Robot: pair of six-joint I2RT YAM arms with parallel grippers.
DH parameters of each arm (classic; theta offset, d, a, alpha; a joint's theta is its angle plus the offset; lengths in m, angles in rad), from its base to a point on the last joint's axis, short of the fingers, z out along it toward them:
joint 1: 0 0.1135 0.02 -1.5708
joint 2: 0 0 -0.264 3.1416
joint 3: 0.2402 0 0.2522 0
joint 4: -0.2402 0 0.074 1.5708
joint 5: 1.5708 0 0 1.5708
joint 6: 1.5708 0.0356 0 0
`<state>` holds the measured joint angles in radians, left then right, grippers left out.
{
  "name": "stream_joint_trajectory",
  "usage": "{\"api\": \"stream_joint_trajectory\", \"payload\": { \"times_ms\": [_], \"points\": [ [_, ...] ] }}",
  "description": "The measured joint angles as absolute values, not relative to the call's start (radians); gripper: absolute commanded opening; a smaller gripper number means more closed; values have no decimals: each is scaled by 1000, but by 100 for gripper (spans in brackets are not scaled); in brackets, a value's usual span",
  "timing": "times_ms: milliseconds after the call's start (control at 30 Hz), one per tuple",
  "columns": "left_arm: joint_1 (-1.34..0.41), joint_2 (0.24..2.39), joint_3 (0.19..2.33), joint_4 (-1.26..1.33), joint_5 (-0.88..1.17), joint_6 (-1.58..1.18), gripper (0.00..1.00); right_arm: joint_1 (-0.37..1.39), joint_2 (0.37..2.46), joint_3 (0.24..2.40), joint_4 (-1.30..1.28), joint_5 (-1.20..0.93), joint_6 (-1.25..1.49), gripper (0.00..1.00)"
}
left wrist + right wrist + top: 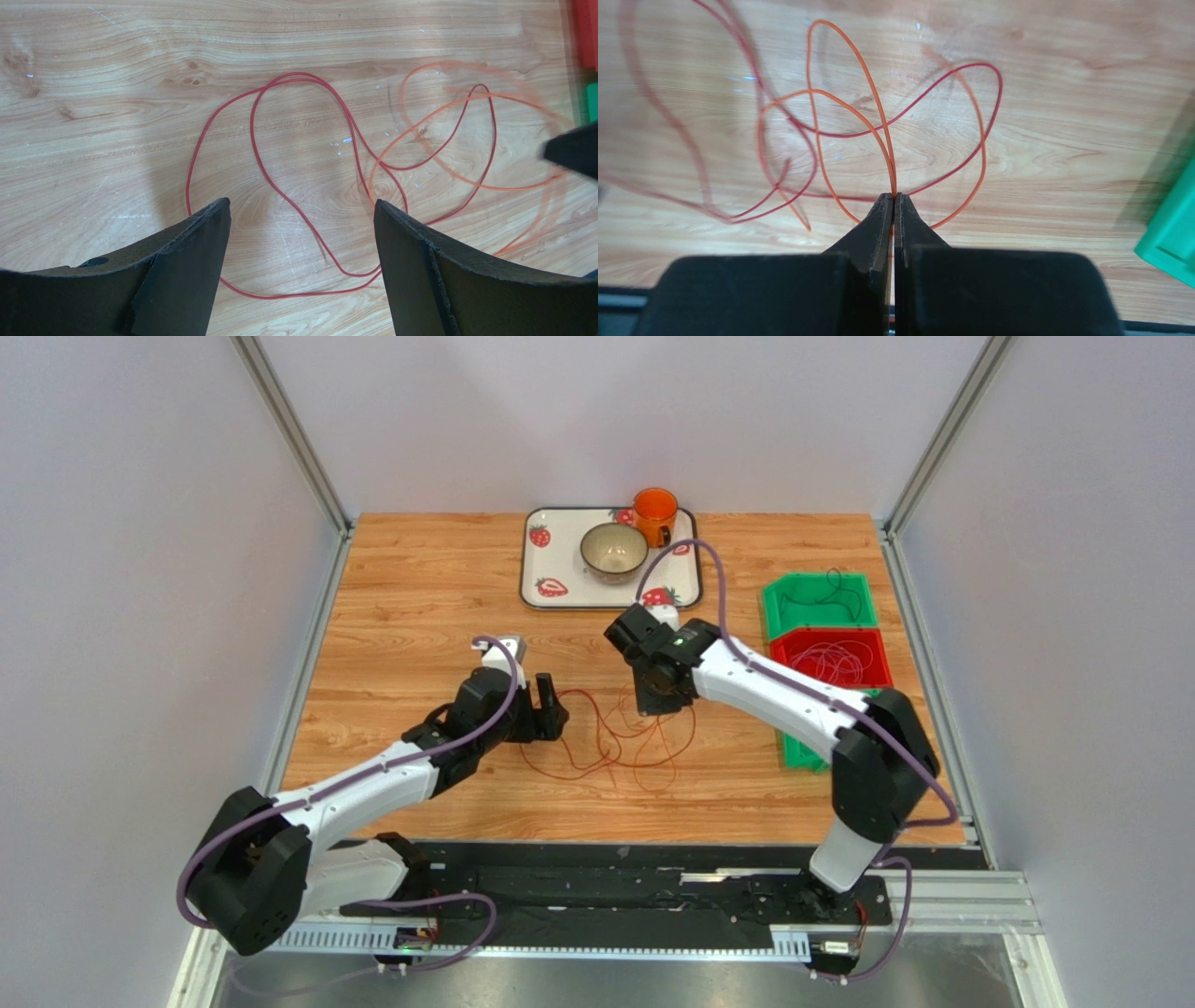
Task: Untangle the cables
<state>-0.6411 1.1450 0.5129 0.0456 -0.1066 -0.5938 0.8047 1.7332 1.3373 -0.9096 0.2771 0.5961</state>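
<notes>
Two thin cables lie crossed in loose loops on the wooden table between my grippers: a red cable [582,756] [302,74] [969,65] and an orange cable [659,749] [435,66] [829,22]. My right gripper [657,703] [894,196] is shut on the orange cable, and a strand runs straight out from between its tips. Low over the red cable's loops, my left gripper [547,711] [302,204] stands wide open. A red strand passes on the table between its fingers, and they grip nothing.
A strawberry-print tray [554,560] at the back holds a bowl [613,549] and an orange mug [654,514]. At the right edge are a green bin [818,598] [1172,238] with a dark cable and a red bin [835,661] with more thin cables.
</notes>
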Motion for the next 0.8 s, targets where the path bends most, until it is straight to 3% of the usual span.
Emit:
{"api": "stream_joint_trajectory", "payload": {
  "times_ms": [200,467,800],
  "points": [
    [-641,1145,513,46,-107,-599,83,805,1561,1455,-980,311,584,0],
    [-641,1145,513,46,-107,-601,83,784,1486,1594,-1059,400,542,0],
    [-641,1145,508,50,-107,-602,82,573,1471,1680,-1091,431,467,0]
  ]
}}
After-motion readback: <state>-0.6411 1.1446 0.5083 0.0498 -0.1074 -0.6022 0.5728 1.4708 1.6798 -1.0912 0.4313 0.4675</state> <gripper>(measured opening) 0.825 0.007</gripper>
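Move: My right hand already holds the orange cable, its loops trailing over the red cable. The red bin seems to be its goal, about 26 cm to my right and 12 cm ahead, 6 cm lower. The near green bin is also 26 cm right but only 1 cm ahead; the red cable's middle lies about 6 cm left, 1 cm ahead and 8 cm down. From my waiting left hand, the red bin is some 39 cm right and 12 cm ahead. I keep the orange cable pinched in my closed right fingers and lift it steeply off the red cable, about 19 cm up in all. As the climb slows I swing it roughly 9 cm right and 6 cm forward, towards the red bin, my fingers tipping some 25 degrees from downward to more forward and the hand turning slightly clockwise. ##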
